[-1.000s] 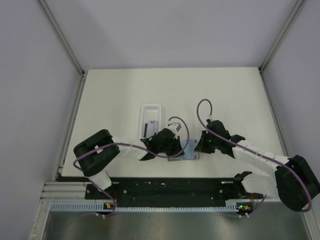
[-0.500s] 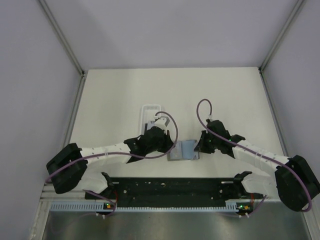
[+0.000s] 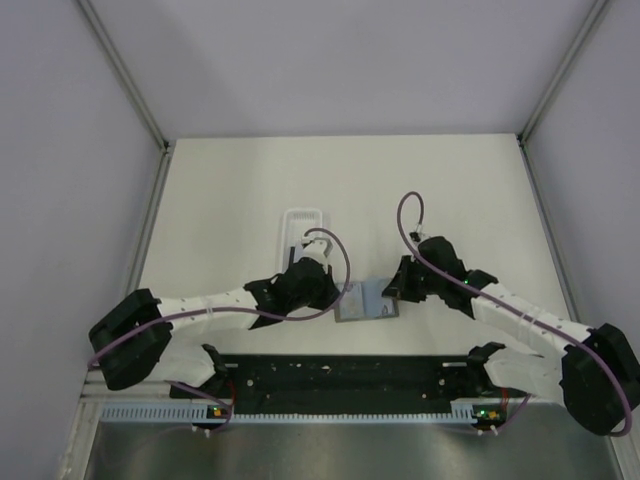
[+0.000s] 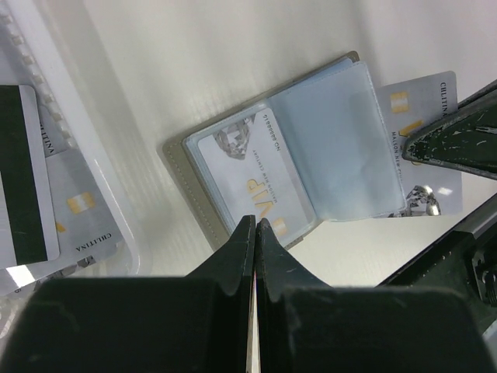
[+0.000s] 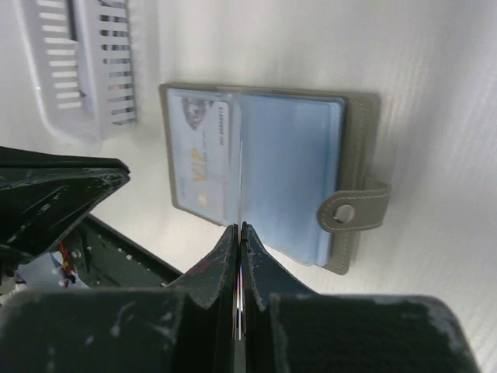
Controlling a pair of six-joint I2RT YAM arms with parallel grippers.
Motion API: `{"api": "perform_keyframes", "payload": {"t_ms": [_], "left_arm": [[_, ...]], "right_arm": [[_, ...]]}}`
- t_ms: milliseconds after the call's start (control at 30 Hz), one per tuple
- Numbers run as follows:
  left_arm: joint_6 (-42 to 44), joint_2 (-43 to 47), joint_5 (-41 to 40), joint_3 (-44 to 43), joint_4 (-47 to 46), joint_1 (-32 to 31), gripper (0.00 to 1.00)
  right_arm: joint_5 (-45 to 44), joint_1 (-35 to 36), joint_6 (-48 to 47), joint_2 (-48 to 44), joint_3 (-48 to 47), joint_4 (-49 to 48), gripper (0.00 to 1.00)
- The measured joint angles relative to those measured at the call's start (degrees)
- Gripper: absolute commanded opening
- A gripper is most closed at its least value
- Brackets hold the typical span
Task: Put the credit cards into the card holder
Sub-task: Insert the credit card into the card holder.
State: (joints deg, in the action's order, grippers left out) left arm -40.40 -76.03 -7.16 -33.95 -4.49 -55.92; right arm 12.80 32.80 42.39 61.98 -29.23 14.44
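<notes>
The card holder [image 3: 366,301] lies open on the table between both grippers, grey with bluish sleeves [image 5: 291,171] and a snap strap [image 5: 351,211]. A pale VIP credit card [image 4: 252,167] sits in its left pocket. My right gripper [image 5: 239,227] is shut on another credit card [image 4: 419,109], seen edge-on between its fingers and standing over the holder's middle fold. My left gripper [image 4: 255,224] is shut with nothing visible in it, its tips at the holder's near left edge [image 4: 182,167]. In the top view the left gripper [image 3: 338,292] and right gripper [image 3: 393,290] flank the holder.
A long white slotted tray [image 3: 303,225] stands just behind the left gripper; it holds more cards [image 4: 27,186], one showing a black stripe. The black rail [image 3: 340,375] of the arm bases runs along the near table edge. Frame posts and walls enclose the table.
The left arm swung its elbow out to the left and its gripper slid left off the holder, uncovering it. The right gripper edged slightly left over the holder.
</notes>
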Motion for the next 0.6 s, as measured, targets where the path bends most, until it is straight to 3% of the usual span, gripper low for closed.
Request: {"api": "perform_keyframes", "payload": {"t_ms": [233, 600], "left_arm": [[0.04, 4.26, -0.90, 0.48, 1.25, 0.24, 0.00], [0.04, 11.54, -5.90, 1.51, 5.14, 0.50, 0.00]], "right_arm": [[5.46, 1.01, 0.35, 0.09, 0.02, -8.15, 0.00], [5.62, 7.82, 0.94, 11.74, -0.17, -15.56, 0.00]]}}
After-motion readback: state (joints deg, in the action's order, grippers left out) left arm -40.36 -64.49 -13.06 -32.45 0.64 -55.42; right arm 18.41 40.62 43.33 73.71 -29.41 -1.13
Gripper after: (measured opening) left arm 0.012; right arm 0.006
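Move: The left half of the open card holder, with the VIP card in its pocket, lies about 8 cm left of the right hand, 2 cm ahead and 5 cm below. A raised blue leaf stands between them, its middle some 3 cm left, 2 cm ahead and 3 cm down; the white tray is roughly 21 cm left and 13 cm ahead. From the left hand, that left half is about 4 cm right, 3 cm ahead, 5 cm down. Leftward in a low arch, the right hand carries its pinched credit card about 6 cm, rising nearly 3 cm, then dipping and easing slightly back over the left half of the holder, so the card sweeps the raised leaf across; its wrist swings some 10 degrees counter-clockwise. The left hand, still shut and empty, clears out of the way, up about 4 cm and left towards the tray. ##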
